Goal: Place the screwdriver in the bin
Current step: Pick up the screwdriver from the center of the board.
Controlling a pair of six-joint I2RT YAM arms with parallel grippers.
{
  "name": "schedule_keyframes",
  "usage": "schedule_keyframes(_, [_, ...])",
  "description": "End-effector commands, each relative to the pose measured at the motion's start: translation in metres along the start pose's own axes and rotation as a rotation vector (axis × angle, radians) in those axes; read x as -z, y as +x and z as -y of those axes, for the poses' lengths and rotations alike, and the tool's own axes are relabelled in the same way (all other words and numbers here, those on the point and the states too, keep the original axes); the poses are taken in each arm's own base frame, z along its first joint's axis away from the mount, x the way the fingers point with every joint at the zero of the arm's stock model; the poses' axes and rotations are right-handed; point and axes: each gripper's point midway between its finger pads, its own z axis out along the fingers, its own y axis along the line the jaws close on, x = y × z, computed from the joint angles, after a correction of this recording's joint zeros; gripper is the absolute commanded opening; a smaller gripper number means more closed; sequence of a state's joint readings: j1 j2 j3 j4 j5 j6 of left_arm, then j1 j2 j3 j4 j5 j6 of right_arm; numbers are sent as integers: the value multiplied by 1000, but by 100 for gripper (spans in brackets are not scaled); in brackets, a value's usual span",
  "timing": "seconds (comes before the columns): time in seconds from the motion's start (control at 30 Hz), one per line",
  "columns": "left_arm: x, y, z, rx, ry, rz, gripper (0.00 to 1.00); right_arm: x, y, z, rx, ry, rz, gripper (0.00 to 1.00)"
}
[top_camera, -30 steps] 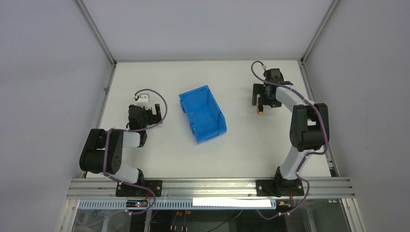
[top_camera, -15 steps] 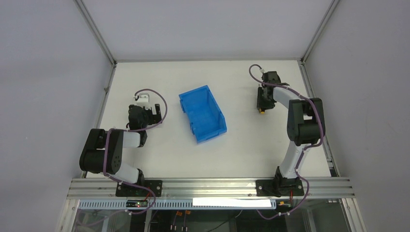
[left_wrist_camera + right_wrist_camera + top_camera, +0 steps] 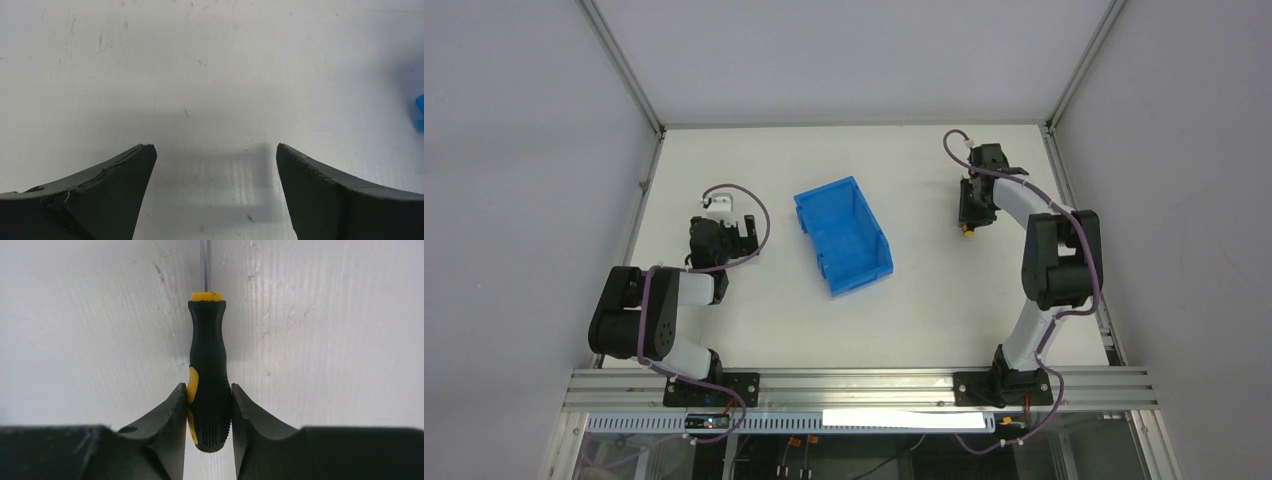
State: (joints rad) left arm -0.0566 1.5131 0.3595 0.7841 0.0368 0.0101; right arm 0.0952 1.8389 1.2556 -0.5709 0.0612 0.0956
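Note:
The screwdriver [image 3: 207,355] has a black and yellow handle and a thin metal shaft, and it is held just above the white table at the far right. My right gripper [image 3: 208,386] is shut on the butt end of that handle, one finger pressed to each side. From above, the right gripper [image 3: 970,212] hides most of the tool, and only the yellow end of the screwdriver [image 3: 966,231] sticks out. The blue bin [image 3: 861,279] stands mid-table, left of the right gripper and apart from it. My left gripper [image 3: 215,148] is open over bare table, with nothing between its fingers.
A sliver of the bin [image 3: 420,112] shows at the right edge of the left wrist view. The left gripper [image 3: 722,235] rests left of the bin. Metal frame posts and grey walls border the table on the left, right and back.
My right gripper has gone from open around the screwdriver's handle to shut on it. The left arm and the bin have not moved.

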Motion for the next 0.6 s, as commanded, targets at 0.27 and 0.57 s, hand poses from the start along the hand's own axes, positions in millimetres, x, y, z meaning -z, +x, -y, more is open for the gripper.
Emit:
schedule_keyframes(0.27, [-4, -19, -2, 11, 2, 54, 100, 169, -68, -3, 2, -71, 319, 20])
schedule_keyframes(0.57, [-4, -18, -2, 11, 1, 53, 100, 262, -77, -2, -2, -106, 458, 19])
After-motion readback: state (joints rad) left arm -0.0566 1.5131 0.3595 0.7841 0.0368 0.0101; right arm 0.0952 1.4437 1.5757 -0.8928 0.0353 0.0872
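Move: I already have the screwdriver by its handle in my right hand, just off the board, its middle about 4 cm ahead of my fingers and level with them. The blue bin it is meant for has its middle some 34 cm to this hand's left, about 4 cm back and at roughly the same height. From my idle left hand the bin lies about 28 cm to the right and 2 cm back. Keeping the handle pinched between my right fingertips, I raise the screwdriver almost straight up from the board, about 23 cm, quickly and without yet heading sideways for the bin. As I climb, my wrist tips the fingers forward and up by some 20 degrees, so the shaft swings upward. ##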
